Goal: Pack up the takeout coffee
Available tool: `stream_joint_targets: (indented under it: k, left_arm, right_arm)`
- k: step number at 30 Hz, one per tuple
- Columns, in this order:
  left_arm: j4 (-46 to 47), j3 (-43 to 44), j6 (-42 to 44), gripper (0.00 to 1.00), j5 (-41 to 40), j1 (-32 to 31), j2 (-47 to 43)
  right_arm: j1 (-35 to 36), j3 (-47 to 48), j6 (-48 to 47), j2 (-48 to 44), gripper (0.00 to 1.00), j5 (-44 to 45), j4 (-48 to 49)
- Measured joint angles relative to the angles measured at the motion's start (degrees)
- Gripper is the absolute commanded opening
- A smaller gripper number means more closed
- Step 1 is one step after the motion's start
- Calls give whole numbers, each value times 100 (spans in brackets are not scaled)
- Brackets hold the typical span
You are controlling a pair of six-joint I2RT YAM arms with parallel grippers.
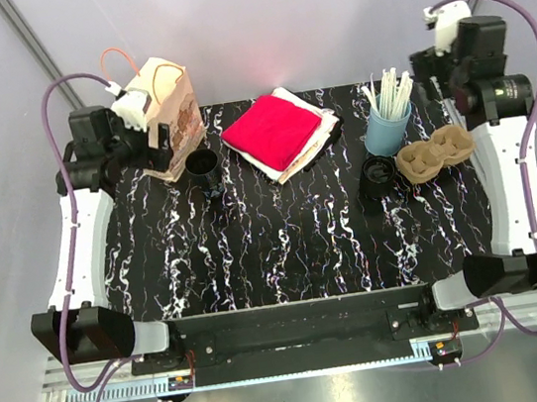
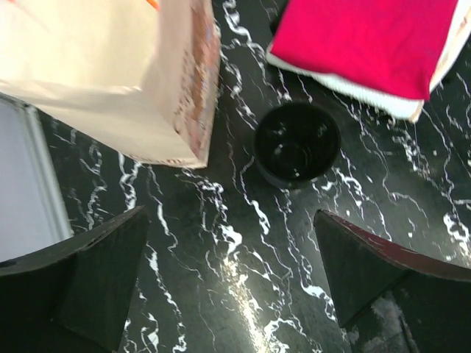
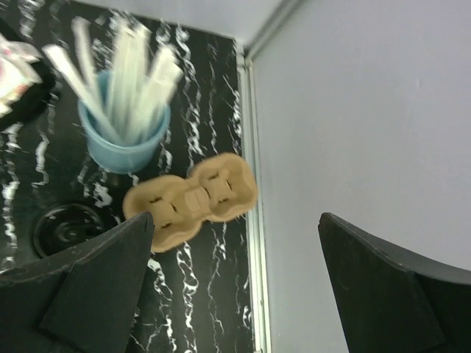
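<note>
A tan paper bag point(image 1: 168, 115) stands upright at the back left. A black coffee cup point(image 1: 203, 163) sits just to its right. A stack of black lids point(image 1: 382, 173) rests on the right, beside a brown cardboard cup carrier point(image 1: 434, 153). My left gripper point(image 2: 232, 279) hangs open above bare table, short of the bag point(image 2: 110, 73) and the black cup point(image 2: 296, 143). My right gripper point(image 3: 235, 279) is open and empty at the table's right edge, with the carrier point(image 3: 191, 198) and the stack of black lids below it and to its left.
A red cloth on a stack of white napkins point(image 1: 274, 130) lies at the back centre. A blue cup of white stirrers point(image 1: 388, 124) stands behind the stack of black lids. A grey wall point(image 3: 368, 110) rises right beside the table's right edge.
</note>
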Motion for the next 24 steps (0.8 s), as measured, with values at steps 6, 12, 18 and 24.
stream_joint_targets:
  k: [6, 12, 18, 24]
  left_arm:
    - [35, -448, 76, 99, 254, -2, 0]
    - [144, -697, 63, 99, 361, -2, 0]
    - [317, -748, 15, 99, 457, -2, -9]
    - [372, -957, -7, 99, 463, -2, -57]
  right_arm:
    - [-1231, -448, -149, 275, 100, -1008, -28]
    - [-2037, -1051, -487, 625, 100, -2382, -72]
    - [-2212, -1635, -885, 1067, 100, -3062, 118]
    - [-2192, -2306, -1027, 1252, 94, -3329, 798]
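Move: The cup carrier lies about 8 cm ahead of the right hand, 7 cm to its right and roughly 32 cm below. The stacked black lids are some 3 cm ahead and 9 cm left of that hand; the straw pot is 14 cm ahead and 4 cm left. For the left hand, the black cup is about 8 cm ahead, 6 cm right and 18 cm below, with the paper bag 20 cm ahead and 4 cm left, and the red cloth 19 cm ahead and 26 cm right. The right hand swings to its right and then plunges about 22 cm towards the cup carrier, edging some 2 cm forward late on, while its fingers tip down about 25 degrees, its left side rises and the open gripper stops short of any touch. The left hand sinks more gently, about 5 cm, towards the black cup with a slight drift to its right, fingers wide open and still clear above the cup. ##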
